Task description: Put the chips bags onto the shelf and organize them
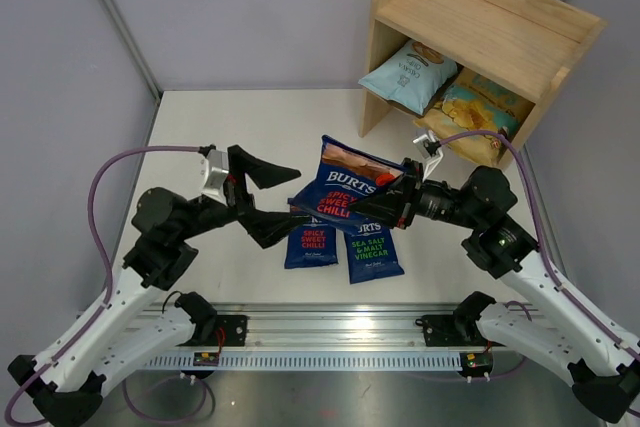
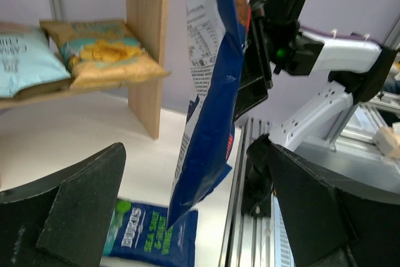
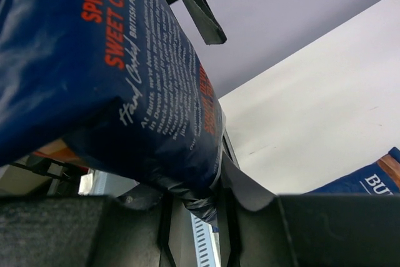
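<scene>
My right gripper (image 1: 402, 194) (image 3: 197, 207) is shut on the crimped end of a dark-blue Burts "Spicy Sweet Chilli" bag (image 1: 345, 182) (image 2: 212, 92) (image 3: 94, 60), held up above the table. My left gripper (image 1: 275, 199) (image 2: 195, 232) is open, with its fingers on either side of the bag's lower tip and not touching it. Two more Burts bags lie flat below, one red-lettered (image 1: 310, 242) and one green-lettered (image 1: 372, 252) (image 2: 147, 239). The wooden shelf (image 1: 480, 12) (image 2: 147, 60) stands at the back right. On its lower tier lie a pale-blue bag (image 1: 408, 75) (image 2: 22, 57) and a yellow bag (image 1: 470, 112) (image 2: 103, 51).
An aluminium rail (image 1: 330, 332) (image 2: 250, 173) carrying both arm bases runs along the near table edge. Purple cables (image 1: 110, 172) loop out from each arm. Grey walls close in the table at the back and sides. The shelf's top tier holds nothing.
</scene>
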Robot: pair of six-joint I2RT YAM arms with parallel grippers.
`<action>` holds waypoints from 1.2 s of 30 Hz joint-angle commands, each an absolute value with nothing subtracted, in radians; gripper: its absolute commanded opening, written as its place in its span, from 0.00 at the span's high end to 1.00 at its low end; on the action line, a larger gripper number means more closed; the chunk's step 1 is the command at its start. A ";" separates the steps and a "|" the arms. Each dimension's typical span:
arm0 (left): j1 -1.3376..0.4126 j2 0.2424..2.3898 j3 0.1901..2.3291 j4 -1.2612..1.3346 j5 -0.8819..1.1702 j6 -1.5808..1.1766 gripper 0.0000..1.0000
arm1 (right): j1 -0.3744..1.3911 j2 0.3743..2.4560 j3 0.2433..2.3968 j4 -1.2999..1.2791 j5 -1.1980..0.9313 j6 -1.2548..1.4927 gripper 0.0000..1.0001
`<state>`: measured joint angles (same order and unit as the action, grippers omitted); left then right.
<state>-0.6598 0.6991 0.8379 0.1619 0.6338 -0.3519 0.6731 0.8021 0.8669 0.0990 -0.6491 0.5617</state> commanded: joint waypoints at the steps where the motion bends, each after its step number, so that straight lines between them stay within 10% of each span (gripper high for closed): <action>1: -0.664 0.681 0.770 0.382 0.646 -0.403 0.01 | 0.669 0.795 0.914 0.123 -0.660 0.632 0.92; 19: -0.676 0.917 0.673 1.062 0.722 -0.867 0.02 | 0.670 0.865 1.080 0.005 -0.718 0.598 0.93; 36: -0.710 0.923 0.755 0.822 0.847 -0.695 0.72 | 0.670 0.931 1.235 -0.356 -0.767 0.403 0.84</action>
<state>-0.6964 0.9123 0.7124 0.8120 0.8211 -0.7261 0.6731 0.9375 1.2133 -0.3649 -0.7532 0.4213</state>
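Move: Some 9 cm to the right of the open left hand, 2 cm ahead and about 2 cm higher, is the middle of the spicy sweet chilli bag in the right hand's grip; from the right hand it lies about 6 cm left, 2 cm ahead, 2 cm up. On the table, some 35 cm below the left hand, a second chilli bag lies about 11 cm ahead and 3 cm right, the sea salt bag 9 cm ahead and 18 cm right. Working in to the right by about 3.5 cm, the left hand first edges forward and dips, then draws back 3 to 4 cm, swinging some 20 degrees clockwise with its fingertips tilting up, and closes to pinch the held bag's left, nearer edge. The right hand keeps its grip, lifting the bag about 4 cm, then sinking half that and easing back as its fingertips tip down. ##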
